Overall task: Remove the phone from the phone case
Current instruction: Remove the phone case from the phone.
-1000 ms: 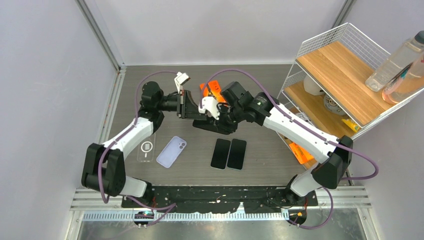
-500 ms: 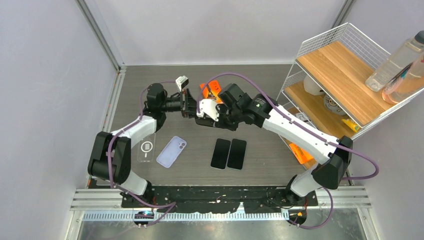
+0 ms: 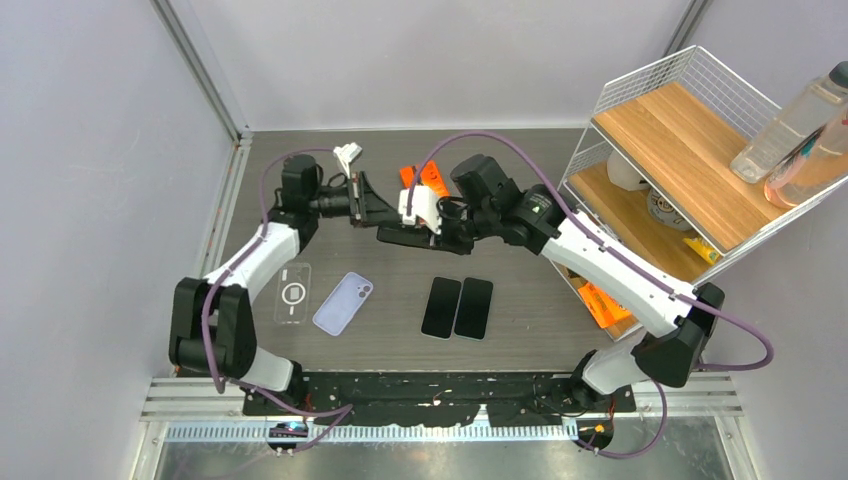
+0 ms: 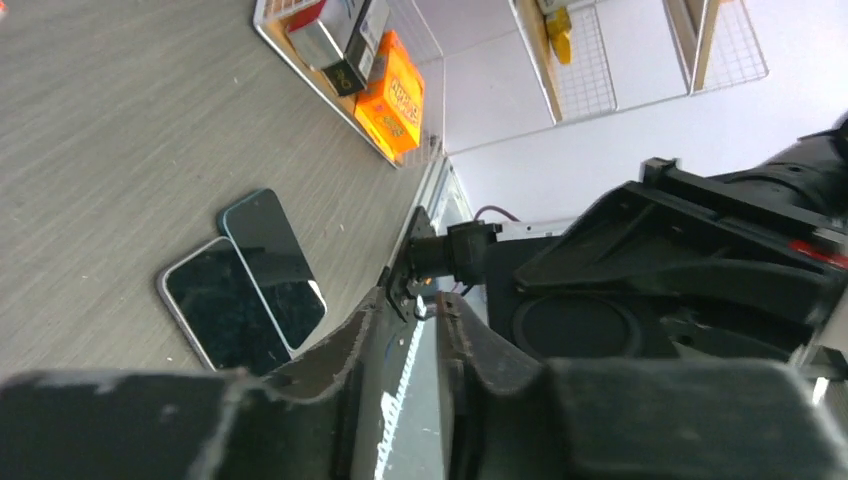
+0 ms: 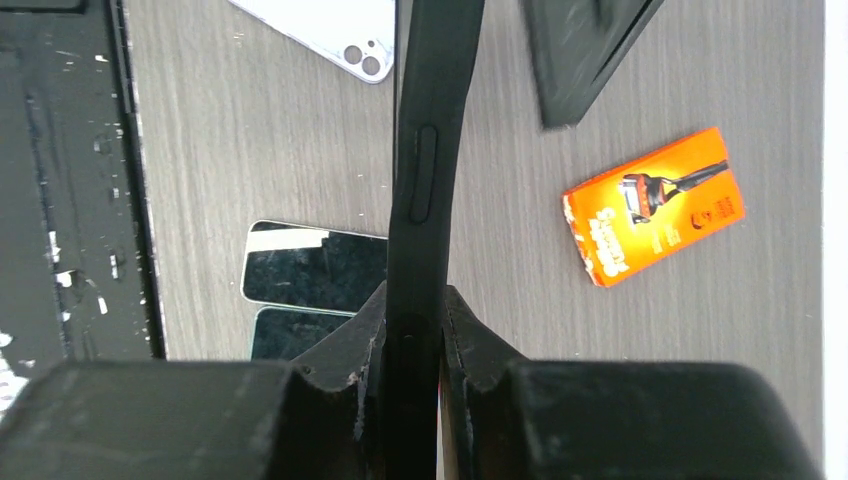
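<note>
My right gripper is shut on one end of the black phone case, holding it above the table's middle. The case's edge with a side button runs up the right wrist view. I cannot tell the phone apart from the case. My left gripper hovers just left of the case's free end, apart from it. Its jaws stand a narrow gap apart with nothing between them. The case's back with a round ring fills the right of the left wrist view.
Two bare dark phones lie side by side near the front, with a lilac case and a clear case to their left. An orange razor packet lies behind the grippers. A wire shelf rack stands at the right.
My left gripper has pulled back to the left, off the black case. My right gripper keeps its hold and has shifted the case slightly.
</note>
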You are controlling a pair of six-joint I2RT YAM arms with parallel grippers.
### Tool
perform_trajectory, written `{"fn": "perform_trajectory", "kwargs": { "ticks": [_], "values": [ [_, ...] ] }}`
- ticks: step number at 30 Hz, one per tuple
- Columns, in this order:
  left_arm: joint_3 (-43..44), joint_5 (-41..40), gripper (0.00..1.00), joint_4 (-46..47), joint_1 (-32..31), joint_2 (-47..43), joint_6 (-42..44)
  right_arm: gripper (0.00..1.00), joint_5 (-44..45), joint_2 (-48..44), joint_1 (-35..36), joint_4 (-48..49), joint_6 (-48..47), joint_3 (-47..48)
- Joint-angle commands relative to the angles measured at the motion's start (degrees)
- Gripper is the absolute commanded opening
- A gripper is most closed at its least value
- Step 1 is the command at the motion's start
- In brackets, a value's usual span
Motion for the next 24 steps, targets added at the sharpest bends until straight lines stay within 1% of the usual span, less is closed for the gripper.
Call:
{"fn": "perform_trajectory", "kwargs": {
  "ticks": [1, 2, 4, 5, 6, 7, 9, 11, 13, 15, 17, 20, 24],
  "values": [
    [7.75, 2.59, 0.36, -21.68, 3.79, -4.96, 27.30, 0.05, -11.59, -3.24, -3.37, 0.25, -0.23, 2.39],
    [9.63, 3.39, 0.43, -27.92, 4.49, -5.20, 33.80, 0.06, -14.58, -3.15, -4.54, -1.28, -0.28, 2.82],
    [16.18, 3.64, 0.56, -44.27, 5.27, -5.35, 51.72, 0.05, -18.20, -2.62, -5.93, -3.52, -0.61, 4.25],
    [19.14, 3.30, 0.62, -54.60, 5.30, -5.21, 62.49, 0.05, -19.28, -2.45, -6.36, -4.70, -0.86, 5.24],
    [21.82, 2.80, 0.68, -62.12, 5.25, -4.98, 72.36, 0.05, -21.56, -1.97, -7.07, -6.12, -1.12, 5.78],
    [23.85, 2.22, 0.72, -68.74, 5.24, -4.84, 82.49, 0.05, -22.54, -1.68, -7.71, -6.84, -1.39, 6.80],
    [26.77, 2.14, 0.77, -79.66, 5.18, -4.79, 94.16, 0.06, -25.37, -0.69, -8.49, -8.77, -1.53, 8.25],
    [28.82, 2.78, 0.82, -88.63, 4.66, -5.02, 102.14, 0.06, -27.47, 0.03, -9.09, -9.95, -1.31, 9.17],
    [30.13, 2.93, 0.84, -92.66, 2.98, -5.60, 106.14, 0.05, -28.81, 0.58, -9.34, -10.44, -1.02, 9.71],
    [30.28, 3.24, 0.85, -93.08, 0.75, -6.84, 106.49, 0.06, -30.19, 1.18, -9.43, -10.83, -0.81, 10.23],
    [29.80, 3.79, 0.85, -91.80, -1.44, -8.33, 105.11, 0.05, -30.68, 1.77, -9.64, -10.89, -0.37, 10.59],
    [28.13, 4.00, 0.83, -87.13, -4.49, -11.04, 100.96, 0.06, -31.35, 2.21, -9.95, -10.92, 0.22, 10.77],
    [24.33, 2.72, 0.77, -76.31, -7.02, -15.09, 92.00, 0.05, -32.37, 2.27, -10.34, -10.88, 0.65, 10.55]
  ]
}}
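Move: The cased phone, gripped at its right end by the right hand, has its middle about 6 cm left and 1 cm ahead of that hand at nearly its height; from the left hand it is some 5 cm back and 3 cm right, slightly below. On the table, some 22 cm below the left hand, the lavender case lies 9 cm back and 12 cm left, the two bare phones 10 cm back and 14 cm right, the orange box 18 cm ahead and 8 cm right. The left hand first backs off about 5 cm to its left and 4 cm up from the held case's far side, then sweeps about 12 cm back towards the base around the case's left end, the wrist rolling and swinging clockwise, some 60 degrees in all, while its nearly shut fingers spread wide. The right hand keeps its grip on the cased phone, draws it back and a little up by about 3 cm and tilts it some 20 degrees. ##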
